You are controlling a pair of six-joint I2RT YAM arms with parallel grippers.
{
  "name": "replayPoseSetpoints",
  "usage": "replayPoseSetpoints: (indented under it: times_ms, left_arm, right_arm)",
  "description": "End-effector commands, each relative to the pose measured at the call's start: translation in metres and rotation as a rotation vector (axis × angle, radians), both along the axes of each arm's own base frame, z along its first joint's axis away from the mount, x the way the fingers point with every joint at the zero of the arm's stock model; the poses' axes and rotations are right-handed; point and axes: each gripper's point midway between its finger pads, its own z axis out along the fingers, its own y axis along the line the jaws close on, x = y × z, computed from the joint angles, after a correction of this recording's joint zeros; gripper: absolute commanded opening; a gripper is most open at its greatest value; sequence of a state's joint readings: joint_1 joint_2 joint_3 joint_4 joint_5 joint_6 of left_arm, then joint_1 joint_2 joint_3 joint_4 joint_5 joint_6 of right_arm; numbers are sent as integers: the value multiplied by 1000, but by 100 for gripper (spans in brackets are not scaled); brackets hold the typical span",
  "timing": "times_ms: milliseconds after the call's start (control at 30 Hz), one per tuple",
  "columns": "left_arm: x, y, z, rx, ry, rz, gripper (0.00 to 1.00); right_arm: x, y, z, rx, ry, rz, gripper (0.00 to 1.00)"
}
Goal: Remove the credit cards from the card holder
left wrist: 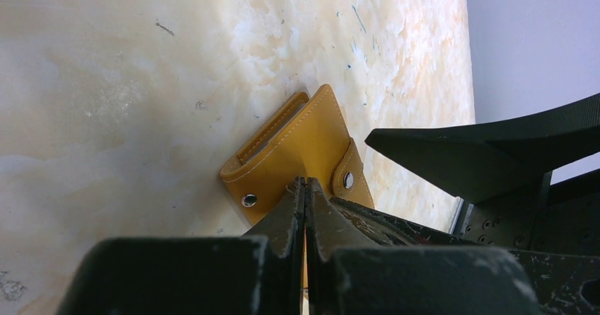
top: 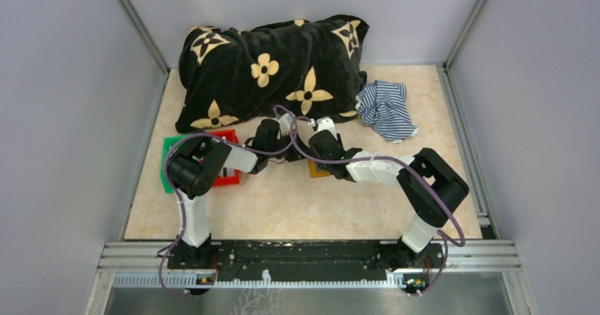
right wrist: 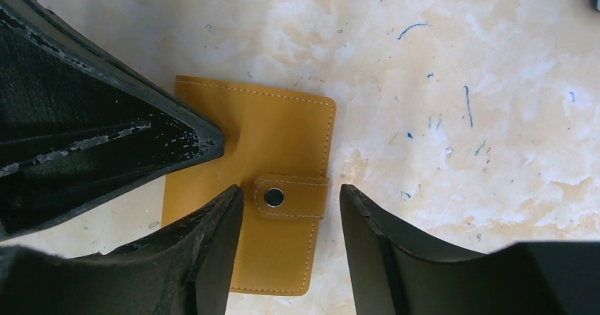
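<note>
The card holder (right wrist: 276, 134) is a tan-orange wallet lying folded shut on the marbled table, its snap tab (right wrist: 291, 197) laid across its face. In the top view only an orange corner of the card holder (top: 317, 170) shows between the two arms. My right gripper (right wrist: 291, 191) hangs open just above it, one finger on each side of the tab. My left gripper (left wrist: 306, 182) is shut, with its joined tips on the face of the card holder (left wrist: 297, 149) beside the tab. Nothing is clamped between them. The credit cards are hidden.
A red bin (top: 230, 175) and a green bin (top: 168, 161) sit at the left, partly under my left arm. A black cushion with yellow flowers (top: 276, 67) lies along the back wall, and a striped blue-white cloth (top: 385, 108) lies at the back right.
</note>
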State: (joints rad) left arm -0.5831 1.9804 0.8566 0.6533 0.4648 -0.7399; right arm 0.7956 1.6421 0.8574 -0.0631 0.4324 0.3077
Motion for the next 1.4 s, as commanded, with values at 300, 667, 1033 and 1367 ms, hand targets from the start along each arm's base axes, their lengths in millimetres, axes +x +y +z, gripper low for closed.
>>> replayPoseSetpoints:
  times_ms: [300, 667, 1033, 1367]
  left_arm:
    - [-13, 16, -45, 122, 92, 15, 0]
    - [-14, 15, -45, 117, 97, 15, 0]
    - [-14, 15, -47, 115, 102, 17, 0]
    - [-15, 12, -43, 96, 100, 3, 0]
  right_arm:
    - [-5, 4, -14, 30, 60, -40, 36]
    - [-5, -10, -13, 24, 60, -88, 4]
    - [0, -9, 5, 240, 95, -122, 0]
    - [-2, -56, 8, 325, 89, -269, 19]
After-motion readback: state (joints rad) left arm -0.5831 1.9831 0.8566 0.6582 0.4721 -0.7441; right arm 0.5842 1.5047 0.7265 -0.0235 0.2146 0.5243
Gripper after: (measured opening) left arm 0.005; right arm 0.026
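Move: Between and about 1 cm below the right hand's open fingertips lies the snapped flap of the card holder, some 1 cm to the left. The card holder's middle is about 3 cm left of the hand, with the left fingertips on its leather some 5 cm left and 2 cm ahead. The striped cloth lies roughly 15 cm ahead and 15 cm right. From the left hand, the flap is about 4 cm right and 2 cm back. Keep the shut left fingertips still on the card holder to pin it down. Ease the right gripper barely 1 cm left over the flap, close its fingers to pinch the flap, then pull it about 5 cm to the right, away from the holder, rolling the hand some 15 degrees left side up and turning it about 10 degrees clockwise. ##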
